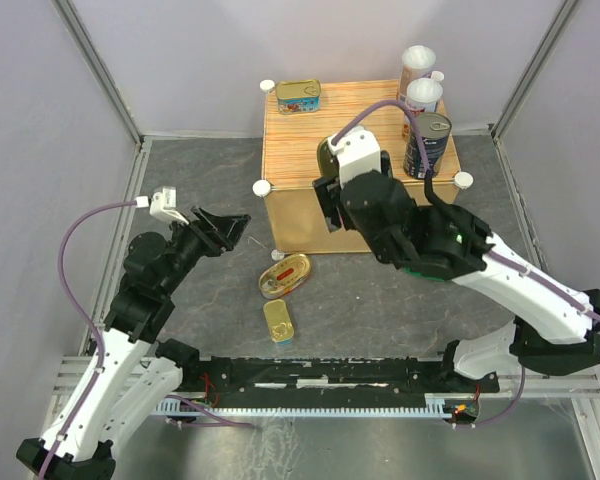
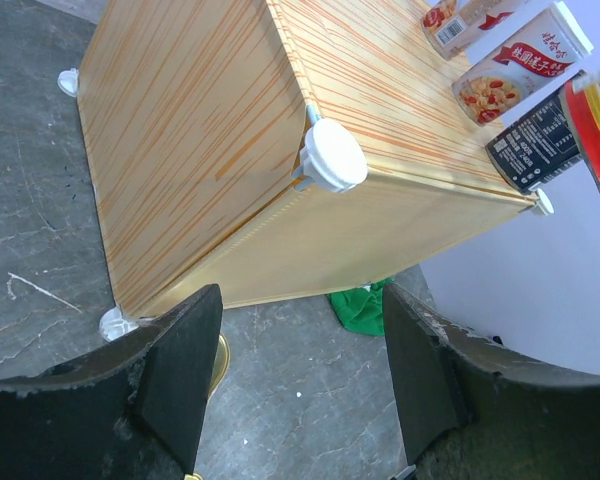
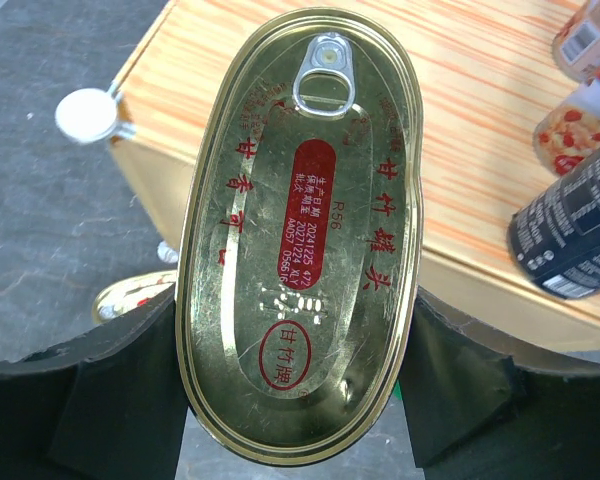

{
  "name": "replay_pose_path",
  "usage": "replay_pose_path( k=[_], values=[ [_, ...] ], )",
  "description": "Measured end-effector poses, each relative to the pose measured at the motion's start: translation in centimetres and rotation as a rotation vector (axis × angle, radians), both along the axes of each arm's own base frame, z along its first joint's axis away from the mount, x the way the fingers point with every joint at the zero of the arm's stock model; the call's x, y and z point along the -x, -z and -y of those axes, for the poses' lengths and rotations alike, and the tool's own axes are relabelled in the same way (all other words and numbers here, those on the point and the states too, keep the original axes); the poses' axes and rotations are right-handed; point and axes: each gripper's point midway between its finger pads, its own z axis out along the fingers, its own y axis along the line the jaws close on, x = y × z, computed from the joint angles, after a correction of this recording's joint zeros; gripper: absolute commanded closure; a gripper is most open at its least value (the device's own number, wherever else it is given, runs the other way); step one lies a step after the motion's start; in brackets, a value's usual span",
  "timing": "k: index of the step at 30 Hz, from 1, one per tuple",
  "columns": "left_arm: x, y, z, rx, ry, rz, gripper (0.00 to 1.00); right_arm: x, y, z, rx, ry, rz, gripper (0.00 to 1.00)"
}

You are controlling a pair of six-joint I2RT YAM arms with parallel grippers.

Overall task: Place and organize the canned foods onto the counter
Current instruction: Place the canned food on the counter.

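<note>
My right gripper (image 3: 296,378) is shut on an oval gold can (image 3: 300,240) with red print and a pull tab, held by its long sides. In the top view that can (image 1: 326,160) hangs over the front left part of the light-wood counter (image 1: 360,120). On the counter stand a rectangular tin (image 1: 298,96), two white-lidded cylinders (image 1: 417,65) (image 1: 423,97) and a dark blue cylinder (image 1: 427,143). An oval tin (image 1: 284,276) and a rectangular gold tin (image 1: 278,321) lie on the floor in front. My left gripper (image 1: 220,230) is open with nothing in it, left of the counter.
A green cloth (image 2: 360,308) lies on the grey floor by the counter's front wall, partly under my right arm. White knobs (image 2: 332,157) stick out at the counter's corners. Metal frame posts and pale walls close in the floor.
</note>
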Motion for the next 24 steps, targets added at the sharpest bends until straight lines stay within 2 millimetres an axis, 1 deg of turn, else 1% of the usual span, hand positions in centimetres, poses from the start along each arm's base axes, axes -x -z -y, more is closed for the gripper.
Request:
replay_pose_path(
  k=[3,6,11,15,20,24],
  values=[
    [-0.2,0.0,0.3,-0.001,0.011,-0.004,0.28,-2.3,-0.1,0.7,0.004,0.040,-0.011,0.94],
    [-0.6,0.0,0.5,-0.002,0.014,-0.006,0.28,-4.7,0.2,1.1,0.009,0.073,-0.030,0.94],
    [-1.1,-0.2,0.7,-0.006,0.015,-0.007,0.28,-8.9,1.6,1.8,0.012,0.121,-0.080,0.95],
    [-1.5,-0.2,0.9,-0.020,0.019,-0.008,0.28,-11.8,3.2,2.6,0.010,0.156,-0.122,0.95],
    [-1.8,-0.1,1.0,-0.026,0.022,-0.012,0.28,-14.8,4.5,3.3,0.001,0.184,-0.157,0.95],
    [-2.2,-0.1,1.2,-0.029,0.024,-0.013,0.28,-16.5,4.8,3.4,-0.009,0.201,-0.164,0.95]
  ],
)
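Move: The right hand holds the oval canned food in front of the counter box and above its top; the free spot on the counter lies about 20 cm ahead, 4 cm right and 15 cm below. From this hand, the dark can stands some 17 cm ahead and 15 cm right, the nearer white can 25 cm ahead and 15 cm right, the blue fish can 32 cm ahead and 7 cm left. From the left hand that spot is roughly 23 cm ahead, 21 cm right and 5 cm below. The right arm carries the oval canned food forward about 17 cm over the counter's front edge, drifting some 3 cm right and at first staying level, then sinking about 5 cm towards the open boards left of the dark can, slowing as it arrives. Its wrist swings about 10 degrees clockwise and tips the fingers down nearly as much while they keep their hold, and the empty, open left hand eases about 2 cm forward and slightly right beside the counter. ##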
